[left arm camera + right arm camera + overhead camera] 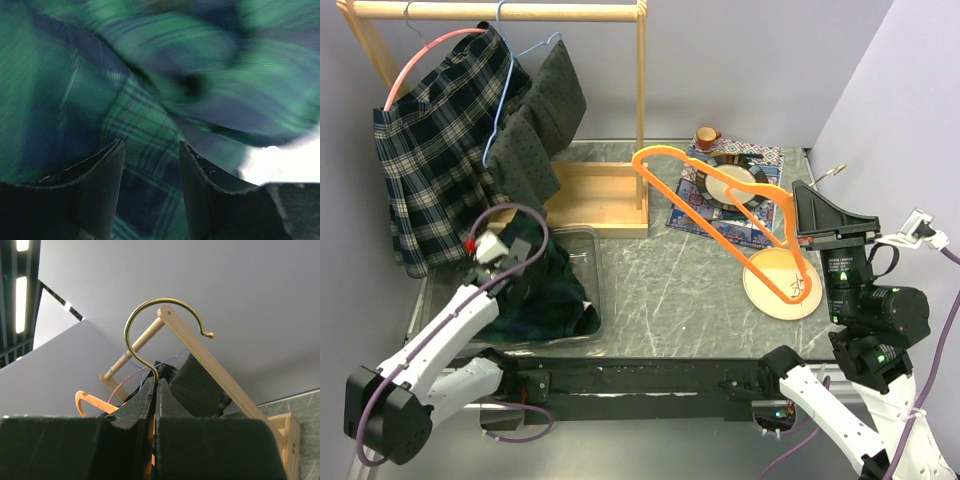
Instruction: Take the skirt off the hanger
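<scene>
The green and navy plaid skirt [555,300] lies crumpled in a clear plastic bin [592,240] at the left front. My left gripper [525,248] reaches down into it. In the left wrist view its fingers stand apart just above the skirt [200,65], and the left gripper [151,150] is open. The orange hanger [720,215] is bare and held up over the table's right half. My right gripper [802,212] is shut on its neck. Above the pressed right gripper [156,382] fingertips the hanger's brass hook [126,337] sticks out.
A wooden clothes rack [640,60] stands at the back left, holding a dark plaid skirt [430,170] on a pink hanger and a dotted dark garment [535,130]. A tan plate [765,290], a patterned mat [685,215] and a small cup [707,137] sit at the right.
</scene>
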Robot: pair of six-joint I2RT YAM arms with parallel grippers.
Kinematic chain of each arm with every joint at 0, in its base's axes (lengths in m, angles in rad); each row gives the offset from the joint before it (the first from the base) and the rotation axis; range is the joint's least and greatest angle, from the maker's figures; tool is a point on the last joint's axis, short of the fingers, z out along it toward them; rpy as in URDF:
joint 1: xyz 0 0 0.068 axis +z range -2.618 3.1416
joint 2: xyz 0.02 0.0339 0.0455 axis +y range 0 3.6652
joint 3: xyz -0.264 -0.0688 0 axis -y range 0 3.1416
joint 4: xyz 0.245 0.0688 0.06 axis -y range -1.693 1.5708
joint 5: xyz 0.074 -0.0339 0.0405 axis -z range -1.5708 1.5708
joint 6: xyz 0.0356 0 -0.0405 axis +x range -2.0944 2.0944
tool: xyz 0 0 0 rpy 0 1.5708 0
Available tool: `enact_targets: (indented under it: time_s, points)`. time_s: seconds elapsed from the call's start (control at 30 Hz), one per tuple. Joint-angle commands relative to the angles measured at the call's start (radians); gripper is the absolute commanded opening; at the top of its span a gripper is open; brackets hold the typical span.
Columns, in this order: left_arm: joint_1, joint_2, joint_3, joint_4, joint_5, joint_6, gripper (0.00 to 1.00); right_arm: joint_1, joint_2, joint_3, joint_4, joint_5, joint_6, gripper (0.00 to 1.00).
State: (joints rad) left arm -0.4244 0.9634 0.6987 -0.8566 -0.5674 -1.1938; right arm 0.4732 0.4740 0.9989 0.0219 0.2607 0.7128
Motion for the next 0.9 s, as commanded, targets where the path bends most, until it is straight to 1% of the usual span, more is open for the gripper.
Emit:
enact_targets:
  time_s: [0.0,0.03,0.07,0.1,0.13,0.17,0.2,0.27,0.3,0.33,0.37,0.4,0.43,0.47,0.5,0.57,0.63,0.73,0.8,0.87]
  points:
    - [0.013,-0.046,-0.025,-0.134,-0.084,-0.318,0.53,-0.004,-0.011,-0.003,0.042,0.026,-0.004,0.00]
    - [0.013,-0.048,-0.007,-0.143,-0.104,-0.360,0.54,-0.004,-0.011,-0.002,0.044,0.031,-0.012,0.00]
    - [0.013,-0.051,0.004,-0.128,-0.148,-0.340,0.56,-0.004,-0.012,0.000,0.044,0.035,-0.013,0.00]
    - [0.013,-0.048,0.019,-0.102,-0.163,-0.302,0.59,-0.004,-0.014,0.004,0.046,0.041,-0.015,0.00]
    - [0.013,-0.040,0.071,-0.052,-0.176,-0.186,0.66,-0.004,-0.017,0.006,0.049,0.040,-0.016,0.00]
    - [0.013,-0.017,0.106,-0.036,-0.199,-0.123,0.70,-0.004,-0.018,0.006,0.050,0.038,-0.015,0.00]
    - [0.013,-0.002,0.184,-0.029,-0.219,-0.016,0.78,-0.004,-0.020,0.009,0.052,0.032,-0.016,0.00]
    - [0.013,0.041,0.254,-0.010,-0.245,0.095,0.86,-0.004,-0.020,0.015,0.049,0.028,-0.019,0.00]
    - [0.013,0.052,0.306,-0.001,-0.247,0.200,0.91,-0.002,-0.021,0.015,0.043,0.026,-0.021,0.00]
    - [0.013,0.058,0.321,0.040,-0.243,0.258,0.93,-0.004,-0.023,0.014,0.042,0.031,-0.022,0.00]
    - [0.013,0.061,0.332,0.085,-0.194,0.320,0.94,-0.005,-0.025,0.009,0.042,0.032,-0.021,0.00]
    - [0.013,0.061,0.331,0.137,-0.157,0.477,0.95,-0.004,-0.032,0.004,0.046,0.037,-0.022,0.00]
    - [0.013,0.060,0.326,0.228,-0.116,0.544,0.96,-0.002,-0.035,0.001,0.050,0.046,-0.019,0.00]
    - [0.013,0.063,0.328,0.250,-0.089,0.586,0.98,-0.004,-0.038,-0.003,0.053,0.048,-0.019,0.00]
    - [0.013,0.069,0.329,0.273,-0.041,0.665,0.99,-0.002,-0.040,-0.005,0.059,0.048,-0.019,0.00]
    - [0.013,0.093,0.334,0.316,-0.020,0.712,0.99,-0.002,-0.037,0.004,0.058,0.041,-0.021,0.00]
    - [0.013,0.132,0.341,0.344,0.039,0.758,0.99,-0.002,-0.032,0.010,0.052,0.043,-0.024,0.00]
    - [0.013,0.202,0.352,0.373,0.101,0.780,0.99,-0.002,-0.035,0.007,0.056,0.046,-0.027,0.00]
    - [0.013,0.242,0.355,0.367,0.100,0.778,0.99,-0.002,-0.041,0.001,0.062,0.054,-0.027,0.00]
    - [0.013,0.284,0.325,0.387,0.100,0.786,0.98,-0.004,-0.044,0.001,0.061,0.060,-0.030,0.00]
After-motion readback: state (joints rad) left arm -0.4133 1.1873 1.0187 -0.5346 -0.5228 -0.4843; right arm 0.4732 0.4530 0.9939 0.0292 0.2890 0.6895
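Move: Just beneath the left hand lies the green skirt heaped in the clear tray, its middle about 2 cm back and 1 cm right, some 5 cm below. The grey skirt's middle hangs roughly 18 cm ahead, 5 cm to the right and 15 cm higher; the rack's wooden base is about 21 cm ahead, 16 cm right and 6 cm down. From the right hand, the green skirt is some 48 cm left, 2 cm ahead and 46 cm below. Easing a couple of centimetres back and left with a slight dip at the skirt, the left hand opens its half-open fingers wide and climbs clear of the cloth, up and forward some 14 cm towards the rack. Near the grey skirt's hanging lower corner it veers right, still going forward and sinking about 3 cm, the wrist turning clockwise to about 30 degrees from its starting angle. ##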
